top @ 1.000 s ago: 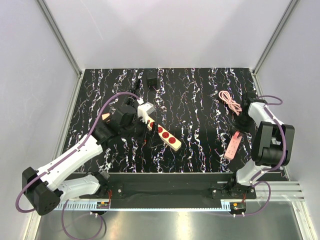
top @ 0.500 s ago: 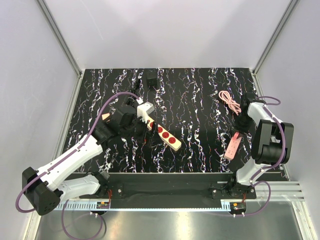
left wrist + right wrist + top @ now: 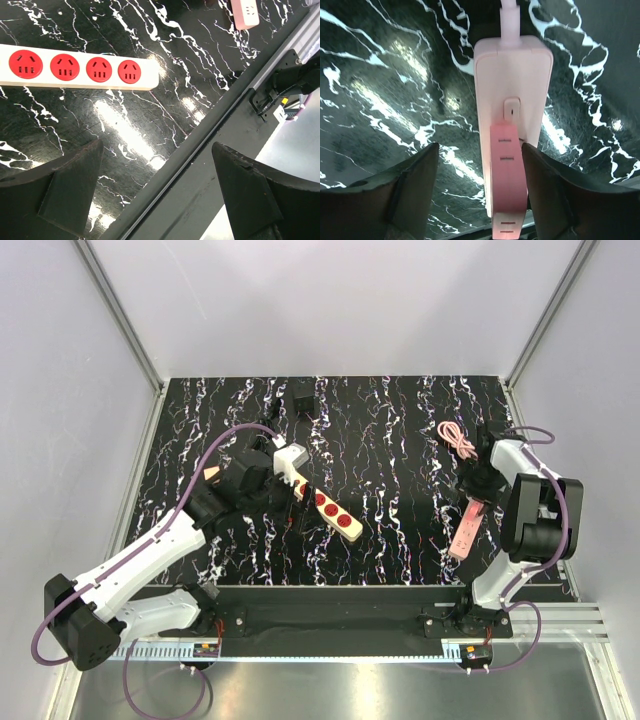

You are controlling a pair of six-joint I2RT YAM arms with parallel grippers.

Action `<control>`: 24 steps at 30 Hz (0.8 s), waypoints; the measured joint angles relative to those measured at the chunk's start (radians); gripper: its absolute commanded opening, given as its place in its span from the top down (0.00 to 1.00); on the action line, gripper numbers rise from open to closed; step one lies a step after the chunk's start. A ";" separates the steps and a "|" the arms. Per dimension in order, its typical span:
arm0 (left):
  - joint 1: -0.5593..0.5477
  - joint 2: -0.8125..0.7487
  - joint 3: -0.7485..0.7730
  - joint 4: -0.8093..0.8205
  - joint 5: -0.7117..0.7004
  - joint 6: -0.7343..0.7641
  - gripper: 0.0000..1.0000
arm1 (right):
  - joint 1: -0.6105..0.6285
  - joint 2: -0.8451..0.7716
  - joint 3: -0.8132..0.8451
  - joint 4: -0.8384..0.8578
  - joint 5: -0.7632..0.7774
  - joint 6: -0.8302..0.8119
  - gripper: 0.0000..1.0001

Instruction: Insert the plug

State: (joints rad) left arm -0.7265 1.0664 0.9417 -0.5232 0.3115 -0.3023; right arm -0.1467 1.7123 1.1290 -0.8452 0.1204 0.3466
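Note:
The plug [image 3: 303,397], a small pink block, sits on the pink power strip, between my right gripper's open fingers. The cream power strip [image 3: 322,502] with red sockets lies diagonally left of centre. Four of its sockets face up in the left wrist view [image 3: 75,67]. My left gripper [image 3: 290,502] hovers over that strip, open with nothing between its fingers [image 3: 156,145]. At the right, my right gripper [image 3: 478,485] stands open astride the pink power strip [image 3: 507,150], whose edge lies close to the right finger [image 3: 545,180].
The pink power strip [image 3: 467,525] lies near the table's right front corner. A coiled pink cable [image 3: 458,440] lies behind it. The metal front rail [image 3: 235,130] runs along the near edge of the black marbled tabletop [image 3: 400,460]. White walls enclose the table.
My right gripper has gone from shut to open around the pink strip and has shifted slightly left. The left arm and the cream strip have not moved.

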 measured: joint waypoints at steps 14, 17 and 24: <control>0.031 0.000 0.019 -0.016 -0.110 -0.039 0.05 | 0.024 -0.123 0.296 -0.187 0.101 0.027 0.00; 0.059 0.000 0.059 -0.026 -0.169 -0.114 0.05 | 0.110 -0.198 0.332 -0.202 0.100 0.053 0.00; 0.279 0.059 0.178 -0.066 -0.283 -0.308 0.05 | 0.277 -0.275 0.401 -0.131 -0.069 0.134 0.00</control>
State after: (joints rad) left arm -0.4477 1.1255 1.1194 -0.5892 0.0284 -0.6102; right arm 0.1303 1.4372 1.5295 -0.9760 0.0517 0.4801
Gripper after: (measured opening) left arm 0.951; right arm 0.994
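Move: The pink plug I have just let go of stands in the pink strip about 2 cm back from my right hand point and 1 cm below it. The strip's middle is some 7 cm back, 1 cm left and 4 cm down; the pink cable coil lies about 15 cm ahead and 4 cm left, 5 cm down. From my left hand, the plug is roughly 48 cm to the right, 8 cm ahead and 17 cm lower. I draw my already loosened right hand up off the plug, about 20 cm in all, edging forward, then swinging some 10 cm left, while its fingers spread fully and tilt about 30 degrees from straight down towards forward. My open, empty left hand starts slowly, then sweeps forward and left away from the white strip, rising a little and turning counter-clockwise. ##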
